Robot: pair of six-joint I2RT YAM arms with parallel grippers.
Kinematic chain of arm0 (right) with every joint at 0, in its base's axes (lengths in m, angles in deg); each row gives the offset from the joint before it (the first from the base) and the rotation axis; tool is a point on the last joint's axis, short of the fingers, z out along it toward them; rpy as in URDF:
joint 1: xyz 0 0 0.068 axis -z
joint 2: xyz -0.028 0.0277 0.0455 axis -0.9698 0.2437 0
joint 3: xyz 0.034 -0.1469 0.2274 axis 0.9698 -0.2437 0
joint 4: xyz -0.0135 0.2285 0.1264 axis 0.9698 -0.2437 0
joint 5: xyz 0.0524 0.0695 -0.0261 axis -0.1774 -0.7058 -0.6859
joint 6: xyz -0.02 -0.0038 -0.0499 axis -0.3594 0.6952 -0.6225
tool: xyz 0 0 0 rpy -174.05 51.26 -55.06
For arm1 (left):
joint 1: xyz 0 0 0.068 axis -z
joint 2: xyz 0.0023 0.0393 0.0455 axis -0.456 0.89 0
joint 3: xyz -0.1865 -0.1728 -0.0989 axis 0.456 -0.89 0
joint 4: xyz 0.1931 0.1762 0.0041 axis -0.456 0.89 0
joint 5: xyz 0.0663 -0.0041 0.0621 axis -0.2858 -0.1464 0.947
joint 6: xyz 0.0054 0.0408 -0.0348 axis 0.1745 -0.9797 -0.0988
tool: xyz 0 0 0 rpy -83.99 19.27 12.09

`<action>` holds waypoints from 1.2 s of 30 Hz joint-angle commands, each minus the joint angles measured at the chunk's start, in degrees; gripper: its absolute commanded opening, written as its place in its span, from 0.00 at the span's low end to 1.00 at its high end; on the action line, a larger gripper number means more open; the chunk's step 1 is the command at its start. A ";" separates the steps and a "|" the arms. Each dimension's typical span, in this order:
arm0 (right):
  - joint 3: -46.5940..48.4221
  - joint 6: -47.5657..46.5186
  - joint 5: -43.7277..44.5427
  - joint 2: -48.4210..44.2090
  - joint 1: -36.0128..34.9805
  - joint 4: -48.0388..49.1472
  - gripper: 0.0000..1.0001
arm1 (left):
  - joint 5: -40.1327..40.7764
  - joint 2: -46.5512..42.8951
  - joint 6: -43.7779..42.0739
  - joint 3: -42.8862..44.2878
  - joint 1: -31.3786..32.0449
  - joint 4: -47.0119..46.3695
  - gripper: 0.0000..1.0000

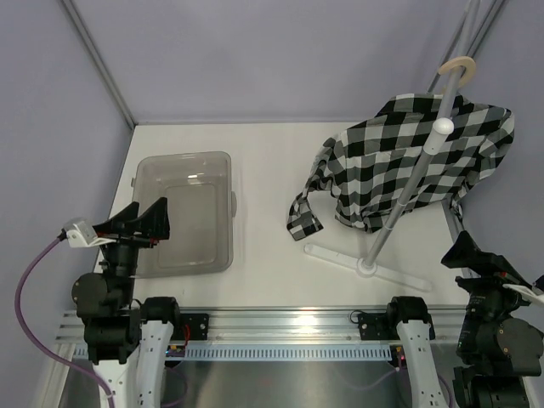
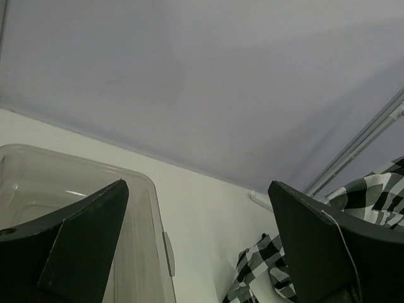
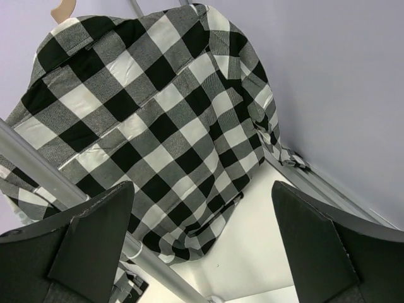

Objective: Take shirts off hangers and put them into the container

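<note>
The black-and-white checked shirt (image 1: 399, 157) hangs on the beige hanger (image 1: 459, 59) at the back right, one sleeve cuff (image 1: 303, 223) touching the table. The clear greyish container (image 1: 183, 156) stands at the left with nothing in it. My left gripper (image 1: 144, 214) hovers open over the container's near left part, holding nothing. My right gripper (image 1: 473, 253) is open at the right edge, in front of the shirt and apart from it. The right wrist view shows the shirt (image 3: 158, 107) beyond my open right gripper (image 3: 202, 186). The left wrist view shows the container (image 2: 76, 167) and the shirt's sleeve (image 2: 255, 268) beyond my open left gripper (image 2: 197, 186).
A grey stand pole (image 1: 408, 187) with a white knob (image 1: 443, 126) leans across the front of the shirt. Its white foot (image 1: 370, 265) lies on the table near the front edge. Lilac walls close the back and sides. A metal rail (image 1: 280, 321) runs along the near edge.
</note>
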 commanded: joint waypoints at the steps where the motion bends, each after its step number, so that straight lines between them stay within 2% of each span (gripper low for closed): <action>1: -0.11 -1.06 -1.20 0.02 0.28 1.62 0.99 | -1.58 4.21 3.65 2.29 -0.15 2.72 0.99; 3: 0.06 -1.84 -1.63 0.45 0.28 3.02 0.99 | -3.17 6.84 8.46 3.25 -0.07 3.76 0.99; 4: 0.33 -1.94 -1.90 1.15 0.28 3.38 1.00 | -7.53 10.42 8.49 3.96 -0.15 3.94 0.99; 9: 4.54 2.90 -1.45 5.02 0.28 1.45 0.99 | -18.28 17.13 17.08 3.61 -0.15 -7.99 0.99; 12: 6.13 0.35 -10.23 6.52 0.28 0.66 0.99 | -22.69 22.31 13.53 9.11 0.02 -8.45 0.99; 15: 6.57 -0.52 -12.62 6.96 0.28 -1.36 1.00 | -24.61 30.30 7.98 15.01 1.34 -7.04 0.99; 17: 7.62 1.30 -10.17 7.22 0.28 -3.20 0.99 | -26.02 38.01 4.30 21.17 6.33 -7.39 0.99; 18: 7.62 1.75 -9.46 7.05 0.28 -3.12 0.99 | -25.68 40.84 2.36 23.45 11.92 -7.22 0.99; 20: 7.36 -0.34 -12.35 6.08 0.28 -1.81 1.00 | -19.99 46.73 -4.73 31.97 18.80 -4.24 0.99; 21: 7.36 -0.44 -13.14 5.91 0.28 -1.63 0.99 | -18.14 53.29 -6.52 35.48 24.49 -2.75 0.99; 22: 7.80 -0.44 -13.50 6.34 0.28 -1.63 1.00 | -18.03 56.74 -7.58 42.39 26.28 -0.82 0.99; 27: 9.73 -2.29 -11.92 8.36 0.28 -3.12 0.99 | -21.46 76.15 -12.15 60.09 33.58 2.51 0.99; 29: 9.65 -2.64 -11.48 8.10 0.28 -3.21 1.00 | -22.51 80.05 -15.31 67.20 35.17 4.03 0.99; 32: 8.94 -2.47 -11.57 7.40 0.28 -2.59 0.99 | -26.46 83.49 -13.85 67.07 36.41 -0.17 0.99; 34: 9.38 -2.38 -11.22 7.57 0.28 -2.68 0.99 | -30.41 83.15 -9.38 62.17 36.41 -10.16 0.99; 35: 9.64 -2.38 -11.22 7.84 0.28 -3.03 1.00 | -32.25 82.54 -2.91 59.10 36.32 -15.77 0.99; 36: 9.73 -2.46 -11.56 7.93 0.28 -3.21 0.99 | -35.32 81.49 0.28 50.63 36.15 -23.84 0.99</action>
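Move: The checkered shirt's middle hangs some 52 cm to the right of the open left hand, about 12 cm ahead and 7 cm lower. Its loose sleeve end is about 31 cm right of that hand, 6 cm ahead and 25 cm below. The container lies about 10 cm straight ahead of it, 32 cm down. From the right hand the shirt is about 21 cm ahead, 10 cm left and 7 cm lower; the rack pole stands 9 cm ahead, 15 cm left, its middle 5 cm lower. The left hand, fingers kept wide open, leaves the container side and reaches towards the near left part of the hanging shirt: it first eases forward with a slight dip, then sweeps fast to the right while rising, some 32 cm right and 15 cm forward in all, and sinks again at the end to finish about 6 cm higher, the wrist having swung about 60 degrees clockwise so that the fingers point across at the shirt. Meanwhile the right hand, also open, shifts only about 3 cm left and 3 cm up and turns some 10 degrees counter-clockwise, still behind the shirt and rack pole on the robot's side, with no grip on either. ##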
